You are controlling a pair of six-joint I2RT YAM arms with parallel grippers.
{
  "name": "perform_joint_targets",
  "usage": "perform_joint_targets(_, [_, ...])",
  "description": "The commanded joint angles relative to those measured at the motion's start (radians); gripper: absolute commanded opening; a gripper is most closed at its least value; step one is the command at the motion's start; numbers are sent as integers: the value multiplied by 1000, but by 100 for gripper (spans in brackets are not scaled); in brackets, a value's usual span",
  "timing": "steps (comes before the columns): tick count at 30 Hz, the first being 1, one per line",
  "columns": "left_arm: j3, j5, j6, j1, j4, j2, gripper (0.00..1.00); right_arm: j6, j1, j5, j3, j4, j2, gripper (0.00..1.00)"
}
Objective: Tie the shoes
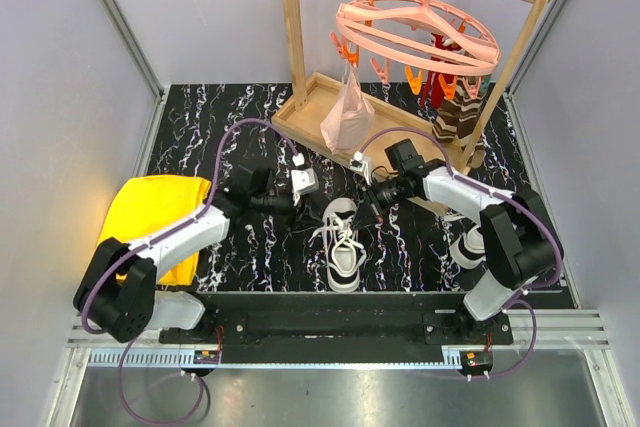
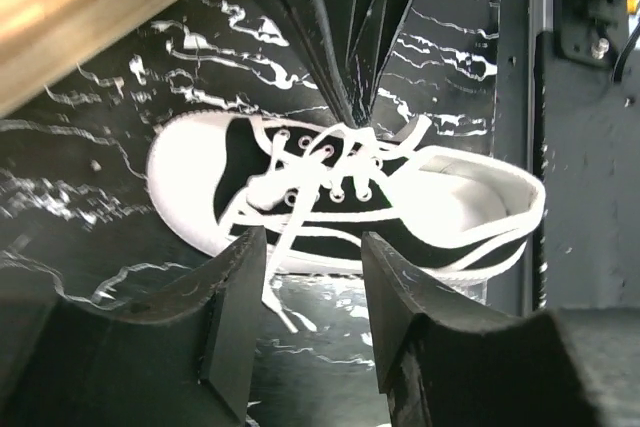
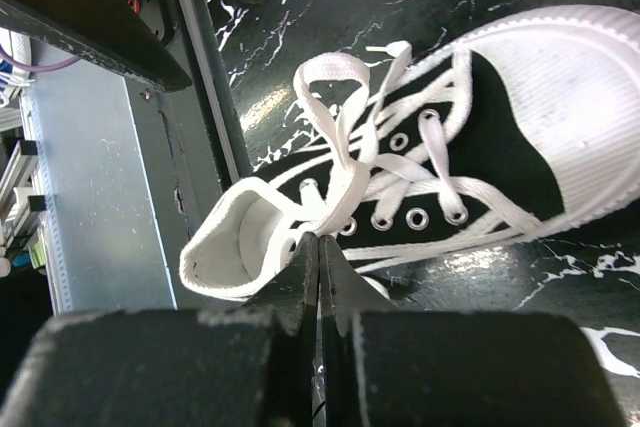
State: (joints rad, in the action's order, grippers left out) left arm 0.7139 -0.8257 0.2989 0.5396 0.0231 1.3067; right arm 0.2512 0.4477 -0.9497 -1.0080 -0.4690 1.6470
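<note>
One of the shoes (image 1: 343,242), a white sneaker with black sides, lies on the black marbled table between both grippers. Its laces (image 1: 340,232) are loose. The other shoe (image 1: 468,244) sits at the right, partly hidden behind the right arm. My right gripper (image 3: 322,237) is shut on the base of a lace loop (image 3: 335,117) at the shoe's (image 3: 450,147) collar; from above, the right gripper (image 1: 366,209) is at the shoe's right side. My left gripper (image 2: 312,237) is open just off the shoe's (image 2: 340,197) side. A loose lace end (image 2: 275,297) trails between its fingers, untouched.
A wooden rack (image 1: 293,47) with a tray base stands at the back. It carries a pink round clip hanger (image 1: 415,32), a plastic bag (image 1: 347,112) and brown striped socks (image 1: 455,117). A yellow cloth (image 1: 160,212) lies at the left. A metal rail (image 1: 340,332) runs along the near edge.
</note>
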Motion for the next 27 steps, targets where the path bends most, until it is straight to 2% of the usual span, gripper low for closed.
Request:
perform_joint_targets(1, [74, -72, 85, 3, -1, 45, 46, 8, 22, 6, -40, 10, -39, 0])
perform_joint_targets(6, [61, -64, 28, 72, 89, 68, 44, 3, 23, 9, -40, 18, -44, 0])
perform_joint_targets(12, [55, 16, 112, 149, 149, 88, 46, 5, 22, -11, -30, 33, -62, 0])
perform_joint_targets(27, [125, 40, 244, 180, 149, 198, 48, 30, 23, -38, -34, 35, -64, 0])
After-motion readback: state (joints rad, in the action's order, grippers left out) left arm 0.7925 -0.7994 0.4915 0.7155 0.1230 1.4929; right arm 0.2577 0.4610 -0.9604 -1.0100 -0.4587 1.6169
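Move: The white lace is still pinched in the shut right fingertips, practically at the right hand's own point. From the left hand that bunch lies about 7 cm to the right, 2 cm back and 3 cm lower. Also from the left hand, the shoe's toe cap is some 7 cm ahead, 5 cm right and 9 cm below; its heel opening is about 8 cm back, 6 cm right and 8 cm below. The lace bunch at the right fingertips is approached by the left hand, its fingers staying about half open: it goes some 6 cm right over the shoe, drawing back a little on the way, then sinks about 2 cm late, its wrist turning roughly 15 degrees, mostly clockwise. The right hand keeps its shut pinch on the lace and rises about 1 cm. ##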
